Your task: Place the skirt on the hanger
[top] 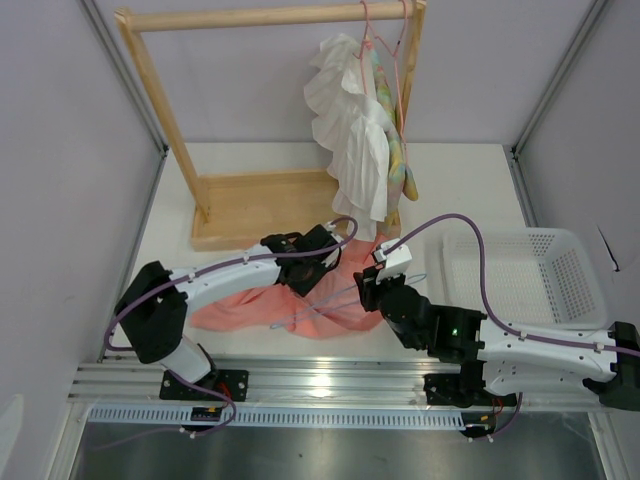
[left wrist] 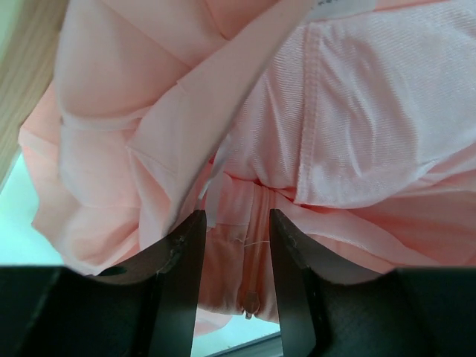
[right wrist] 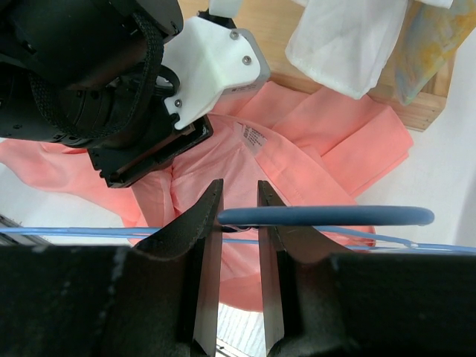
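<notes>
The salmon-pink skirt (top: pixel 240 310) lies crumpled on the table between the two arms, its white label (right wrist: pixel 253 137) showing inside the waistband. My left gripper (top: pixel 322 262) reaches over its middle. In the left wrist view its jaws (left wrist: pixel 236 216) stand apart, with skirt fabric (left wrist: pixel 372 111) and a zip pull hanging in the gap. The light-blue wire hanger (top: pixel 345 293) stretches across the skirt. My right gripper (right wrist: pixel 239 195) is shut on the hanger (right wrist: pixel 335 216) at its neck, just right of the left gripper.
A wooden clothes rack (top: pixel 260 210) stands at the back, with a white ruffled garment (top: pixel 350 130) and a pastel garment (top: pixel 398 160) hung on pink-red hangers (top: pixel 385 40). A white plastic basket (top: pixel 530 270) sits to the right.
</notes>
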You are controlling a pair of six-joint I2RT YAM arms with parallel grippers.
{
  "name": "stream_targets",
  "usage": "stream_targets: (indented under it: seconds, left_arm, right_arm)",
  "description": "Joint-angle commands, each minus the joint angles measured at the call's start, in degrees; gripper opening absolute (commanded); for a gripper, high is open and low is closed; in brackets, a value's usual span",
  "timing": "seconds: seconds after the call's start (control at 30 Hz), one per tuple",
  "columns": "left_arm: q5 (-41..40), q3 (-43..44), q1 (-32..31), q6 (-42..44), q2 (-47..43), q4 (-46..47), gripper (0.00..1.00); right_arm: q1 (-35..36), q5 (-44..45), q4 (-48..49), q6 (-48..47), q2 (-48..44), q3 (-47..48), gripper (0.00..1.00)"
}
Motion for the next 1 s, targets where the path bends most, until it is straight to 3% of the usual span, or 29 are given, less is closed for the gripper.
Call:
stream_targets:
  seconds: [0.0, 0.53, 0.63, 0.8, 0.97]
  left_arm:
    - [-5.0, -1.3, -0.5, -0.3, -0.5, 2.0, 0.45]
    - [-10.7, -6.5, -3.7, 0.0, -3.4, 9.9, 0.41]
    - [-13.4, -6.9, -3.8, -0.5, -3.7, 10.5, 0.33]
    - [-13.9, -6.4, -3.8, -2.7, -5.1, 10.4, 0.03]
    - [-8.0, -7.3, -3.8, -4.2, -9.7, 11.6, 0.00]
  right_arm:
    - [0.1, 0.9, 2.5, 0.6, -0.7, -0.3, 0.00]
    - [0.2, 1.4, 2.4, 1.0, 0.5, -0.5, 0.00]
    - [0.3, 1.4, 2.5, 1.0, 0.3, -0.6, 0.00]
    - [0.4, 2.1, 2.4, 0.9, 0.3, -0.4, 0.00]
    - [0.5, 4.8, 0.0, 2.6, 1.2, 0.6, 0.00]
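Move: Just under the left fingertips, some 1 cm ahead and 1 cm below, lies the loose waistband edge of the pink skirt, with a thin white ribbon running down it. The care label is about 8 cm to the left hand's right and 5 cm ahead; the wooden rack base centres roughly 18 cm ahead and 2 cm left. From the right hand, which already holds the blue hanger, that edge is about 5 cm ahead, 15 cm left and 17 cm below. Sinking about 1.5 cm into the skirt with open fingers pointing down, the left hand tips its fingertips outward some 10 degrees, creeps about 1 cm forward and shuts fully on the waistband edge by the white ribbon, then rises about 2.5 cm. The right hand stays put, keeping its grip on the hanger. ##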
